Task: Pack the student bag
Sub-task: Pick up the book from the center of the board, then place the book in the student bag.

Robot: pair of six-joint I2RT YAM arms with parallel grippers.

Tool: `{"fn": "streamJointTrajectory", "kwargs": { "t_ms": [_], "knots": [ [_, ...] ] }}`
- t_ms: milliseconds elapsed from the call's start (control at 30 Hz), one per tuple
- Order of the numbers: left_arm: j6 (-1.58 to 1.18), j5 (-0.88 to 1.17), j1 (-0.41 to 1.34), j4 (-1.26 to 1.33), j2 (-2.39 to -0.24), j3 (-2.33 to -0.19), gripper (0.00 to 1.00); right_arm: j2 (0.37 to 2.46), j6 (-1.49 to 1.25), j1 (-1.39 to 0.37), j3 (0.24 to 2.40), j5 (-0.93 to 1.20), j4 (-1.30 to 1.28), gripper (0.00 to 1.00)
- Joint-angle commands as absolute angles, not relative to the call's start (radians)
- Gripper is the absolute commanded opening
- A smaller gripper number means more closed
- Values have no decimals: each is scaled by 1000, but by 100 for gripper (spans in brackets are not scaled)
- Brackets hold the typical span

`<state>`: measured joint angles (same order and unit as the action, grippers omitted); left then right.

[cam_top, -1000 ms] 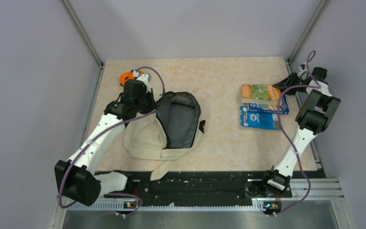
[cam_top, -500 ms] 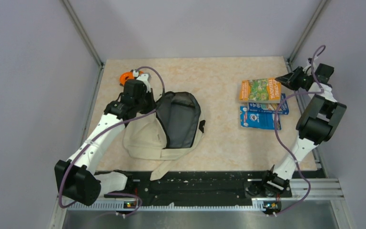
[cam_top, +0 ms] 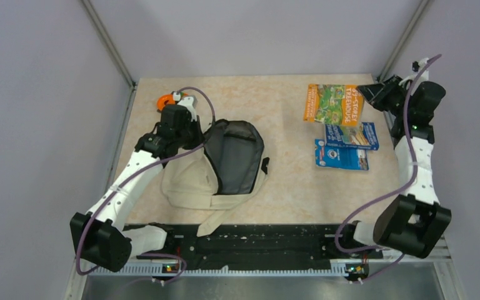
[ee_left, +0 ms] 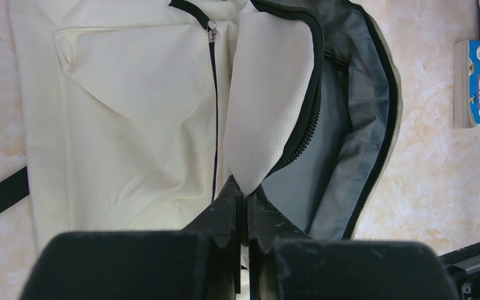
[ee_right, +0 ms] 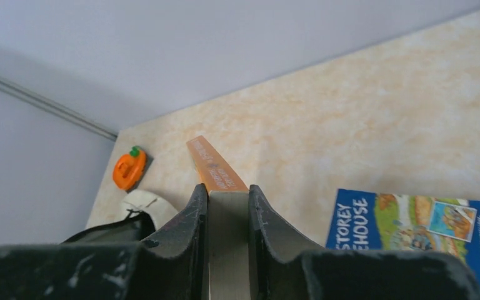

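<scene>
The cream student bag (cam_top: pixel 194 178) lies at the left of the table, its main pocket unzipped and the dark grey lining (cam_top: pixel 234 156) showing. My left gripper (cam_top: pixel 176 119) is shut on the bag's white flap (ee_left: pixel 269 106) and holds the opening up; in the left wrist view my left gripper (ee_left: pixel 244 194) pinches the flap's tip. My right gripper (cam_top: pixel 370 94) is shut on the orange book (cam_top: pixel 334 103) and holds it lifted at the far right; in the right wrist view my right gripper (ee_right: pixel 226 194) clamps the book's page edge (ee_right: pixel 228 219).
Two blue books (cam_top: pixel 344 145) lie on the table at the right, below the lifted book; one shows in the right wrist view (ee_right: pixel 412 225). An orange pumpkin-shaped thing (cam_top: pixel 164 100) sits at the far left by the bag. Walls and rails enclose the table.
My right gripper has lifted the orange book off the blue books and carried it up and toward the far side. The left gripper holds the flap still.
</scene>
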<state>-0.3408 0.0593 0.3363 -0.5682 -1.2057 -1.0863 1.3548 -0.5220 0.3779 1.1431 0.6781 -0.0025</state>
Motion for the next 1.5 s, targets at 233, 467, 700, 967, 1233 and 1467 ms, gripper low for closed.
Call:
{"fn": "streamJointTrajectory", "kwargs": {
  "t_ms": [233, 467, 700, 967, 1233, 1467],
  "knots": [
    [-337, 60, 331, -509, -1138, -1083, 0, 1026, -707, 16, 994, 501, 107, 0],
    [-333, 60, 331, -501, -1133, -1078, 0, 1023, -805, -282, 832, 355, 226, 0],
    [-332, 65, 331, -502, -1144, -1077, 0, 1241, -825, -451, 728, 324, 404, 0],
    [-328, 62, 331, -504, -1161, -1077, 0, 1516, -749, -467, 641, 376, 611, 0],
    [-328, 57, 331, -506, -1161, -1077, 0, 1590, -765, -469, 533, 454, 732, 70],
    [-333, 74, 331, -503, -1167, -1077, 0, 1647, -775, -475, 467, 511, 800, 79]
  ]
}}
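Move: The right hand, already gripping the orange book, has the bag's open mouth about 45 cm to its left, 11 cm back and 27 cm below. The dark-blue book lies some 26 cm beneath it, 4 cm to the right and 1 cm back; the light-blue book lies 9 cm back, straight below. From the left hand, still pinching the bag's raised edge, the bag's mouth is about 12 cm right, 4 cm back and 14 cm below. Right hand arcs up, some 30 cm left and back, lowers the orange book into the bag's mouth, opens. ##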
